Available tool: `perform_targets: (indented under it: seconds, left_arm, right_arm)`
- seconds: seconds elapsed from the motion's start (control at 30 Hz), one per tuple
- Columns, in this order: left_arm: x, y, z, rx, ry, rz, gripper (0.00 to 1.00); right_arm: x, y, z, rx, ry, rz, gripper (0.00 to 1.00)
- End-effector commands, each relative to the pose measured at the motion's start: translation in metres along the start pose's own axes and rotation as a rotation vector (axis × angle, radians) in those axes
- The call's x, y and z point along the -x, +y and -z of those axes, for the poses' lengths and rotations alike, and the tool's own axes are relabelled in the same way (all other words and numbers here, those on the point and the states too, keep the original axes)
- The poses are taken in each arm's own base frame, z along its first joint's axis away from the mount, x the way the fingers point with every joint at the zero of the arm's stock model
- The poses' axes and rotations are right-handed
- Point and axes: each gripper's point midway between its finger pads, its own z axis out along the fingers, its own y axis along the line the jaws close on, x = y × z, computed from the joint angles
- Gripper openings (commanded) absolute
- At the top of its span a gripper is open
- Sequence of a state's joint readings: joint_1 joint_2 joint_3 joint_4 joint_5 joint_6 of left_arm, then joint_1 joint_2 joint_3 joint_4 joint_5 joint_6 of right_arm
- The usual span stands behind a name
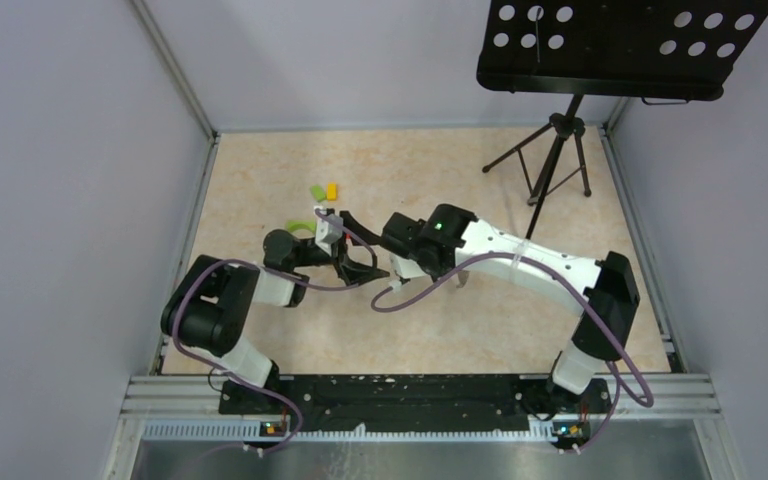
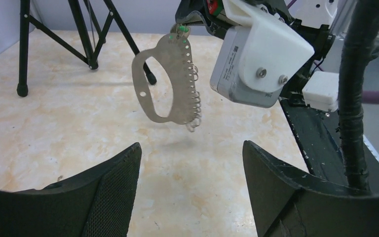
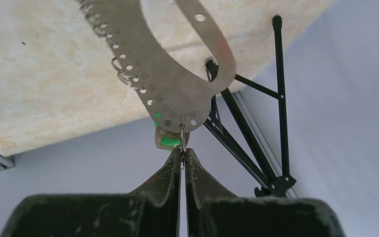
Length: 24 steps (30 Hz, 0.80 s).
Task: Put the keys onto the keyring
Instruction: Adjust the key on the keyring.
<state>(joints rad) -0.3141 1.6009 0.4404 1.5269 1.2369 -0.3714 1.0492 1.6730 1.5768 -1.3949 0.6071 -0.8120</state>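
Note:
The keyring (image 2: 181, 84) is a flat silver-grey metal oval loop with a row of numbered holes and small wire rings along one edge. It hangs in the air above the table. My right gripper (image 3: 181, 154) is shut on a small wire ring at the keyring's (image 3: 177, 94) end. A key with a green tag (image 3: 170, 140) hangs at that same end, half hidden behind the plate. My left gripper (image 2: 191, 163) is open just below and in front of the keyring, with nothing between its fingers. In the top view the two grippers meet near the table's middle, the left gripper (image 1: 358, 248) facing the right one.
Small green (image 1: 317, 191) and orange-yellow (image 1: 331, 190) pieces lie on the table beyond the grippers, too small to tell what they are. A black music stand (image 1: 558, 150) stands on its tripod at the back right. Grey walls enclose the beige table (image 1: 260, 170).

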Motion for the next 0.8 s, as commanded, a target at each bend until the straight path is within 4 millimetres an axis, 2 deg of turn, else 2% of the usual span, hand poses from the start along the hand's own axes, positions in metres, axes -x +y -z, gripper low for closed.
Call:
perform_targets:
  seconds: [0.0,0.2,0.4,0.63,0.77]
  left_arm:
    - [0.037,0.008,-0.001,-0.006,-0.088,-0.27,0.78]
    - [0.041,0.017,0.006,0.017,-0.085,-0.286,0.77]
    - [0.044,0.011,0.007,-0.015,-0.074,-0.288,0.76]
    - [0.053,0.014,0.003,-0.002,-0.097,-0.185,0.6]
    - [0.055,0.006,-0.006,-0.047,-0.096,-0.177,0.47]
  right_arm:
    - [-0.02,-0.017,0.01,-0.127,0.166,0.073,0.0]
    - [-0.022,-0.023,0.015,-0.157,0.151,0.07,0.0]
    - [-0.006,-0.02,0.025,-0.123,-0.04,0.034,0.0]
    - [0.014,-0.014,0.041,-0.084,-0.254,-0.024,0.0]
    - [0.024,-0.012,0.049,-0.074,-0.354,-0.05,0.0]
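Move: Some 16 cm to the left hand's right and 3 cm farther forward hangs the metal plate, its middle roughly 3 cm below that hand's open fingers. The green key lies at the plate's upper end, about 1 cm ahead of the left hand, 16 cm to its right and 2 cm above. From the right hand, which already grips the ring, the plate's middle is about 6 cm below and 2 cm forward. Keeping the ring pinched, the right hand first rises and reaches forward about 1 cm each, drifting right, then doubles back some 2 cm towards its base and left, its fingertips swinging about 15 degrees leftward. The left hand eases 2 cm forward, then lifts about 1 cm while its fingers narrow from three-quarters to half open, touching nothing. ##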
